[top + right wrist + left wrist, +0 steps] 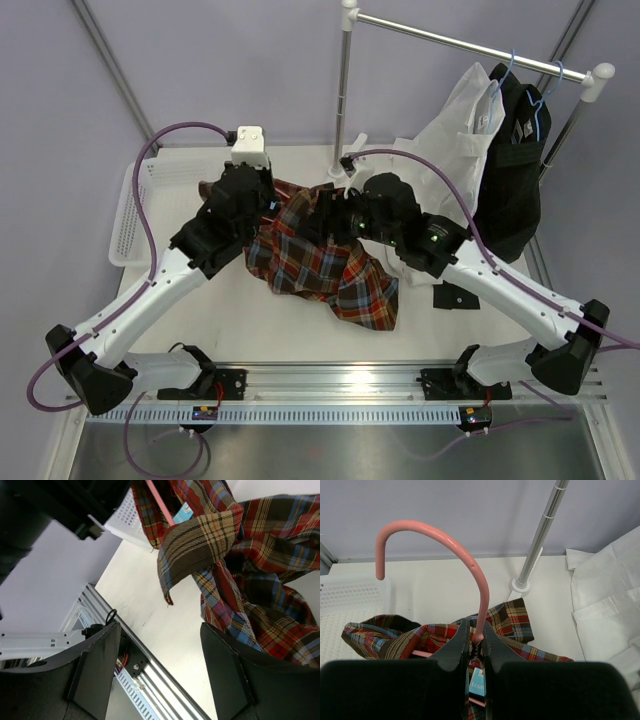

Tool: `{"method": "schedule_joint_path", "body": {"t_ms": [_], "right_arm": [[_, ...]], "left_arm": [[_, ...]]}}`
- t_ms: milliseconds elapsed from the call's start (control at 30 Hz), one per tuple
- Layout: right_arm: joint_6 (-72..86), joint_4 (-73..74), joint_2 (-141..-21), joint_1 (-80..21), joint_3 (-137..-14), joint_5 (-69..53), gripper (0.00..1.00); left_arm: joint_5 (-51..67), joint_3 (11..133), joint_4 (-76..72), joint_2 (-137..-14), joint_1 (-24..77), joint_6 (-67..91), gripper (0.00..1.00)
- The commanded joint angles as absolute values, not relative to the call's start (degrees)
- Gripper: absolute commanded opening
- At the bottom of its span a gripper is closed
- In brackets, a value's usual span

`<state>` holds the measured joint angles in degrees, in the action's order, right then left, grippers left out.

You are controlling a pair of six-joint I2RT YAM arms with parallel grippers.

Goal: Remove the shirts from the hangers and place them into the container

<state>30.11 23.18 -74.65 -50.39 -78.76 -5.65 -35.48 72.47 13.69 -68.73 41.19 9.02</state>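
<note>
My left gripper point(475, 630) is shut on the neck of the pink-red hanger point(447, 536), just below its hook. The red, orange and navy plaid shirt point(322, 262) still hangs from that hanger, spread down onto the table between the two arms. Beside the shirt, my right gripper point(159, 632) is open with only bare table between its fingers; a plaid fold point(200, 540) hangs just past the tips. The white shirt point(455, 140) and black shirt point(515, 175) hang on light blue hangers point(541, 100) at the right. The white lattice container point(128, 215) lies at the table's left edge.
A chrome rail point(470, 45) with white ends stands at the back right on an upright pole point(343, 100). A small flat black piece point(460, 297) lies on the table by the right arm. The aluminium base rail point(330, 385) runs along the near edge.
</note>
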Motion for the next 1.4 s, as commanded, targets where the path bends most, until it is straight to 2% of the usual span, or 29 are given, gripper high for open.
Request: {"method": "schedule_joint_path", "body": {"t_ms": [0,267,433,533,567,633,667,700,1000,1367], "right_arm": [[36.4,15.0,-76.4,-51.5,-78.3,-2.0,0.73],[39.7,8.9,-82.3,-53.0,-78.2,-0.3,0.68],[40.8,7.0,-85.2,-53.1,-78.9,2.5,0.58],[40.8,6.2,-85.1,-53.1,-78.8,3.6,0.39],[40.8,6.3,-84.9,-53.1,-78.7,4.0,0.25],[40.3,7.4,-83.5,-53.1,-78.3,6.1,0.12],[40.1,7.9,-82.8,-53.1,-78.0,6.8,0.03],[39.5,9.2,-81.1,-53.2,-77.5,8.4,0.0],[35.8,19.1,-65.2,-53.1,-69.8,19.8,0.0],[35.8,27.2,-54.1,-52.9,-62.1,22.7,0.0]], "left_arm": [[-39.9,71.8,9.6,-66.8,41.4,11.3,0.0],[-40.9,71.3,9.5,-66.0,41.4,11.4,0.0],[-40.6,71.2,9.6,-65.3,41.5,11.5,0.0],[-40.7,71.2,9.6,-65.3,41.4,11.1,0.0],[-40.7,71.0,9.6,-65.3,41.4,10.9,0.0],[-41.0,71.1,9.5,-65.5,41.4,10.2,0.0],[-41.5,71.1,9.5,-65.5,41.4,10.0,0.0],[-41.8,71.0,9.5,-65.7,41.4,9.8,0.0],[-41.4,71.8,10.5,-66.3,38.1,10.9,0.0],[-38.4,77.5,13.7,-66.4,34.7,13.4,0.0]]}}
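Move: The right hand is open; the plaid shirt's loose edge near the neck lies about 4 cm ahead, 5 cm left and 3 cm below it. The pink hanger sits some 9 cm ahead and 8 cm left, about level, and the container some 16 cm ahead, 37 cm left and 28 cm below. From the left hand, still gripping the hanger by its hook stem, that shirt edge is about 7 cm back, 6 cm right and 6 cm down. The right fingers pinch shut on the plaid shirt near its neck after reaching left, forward and slightly down, then drag the held cloth right by roughly 13 cm and back about 5 cm, away from the hanger, turning some 20 degrees clockwise along the way. The left hand keeps its grip on the hanger stem, edging about 3 cm left and easing slightly back right at the end. ##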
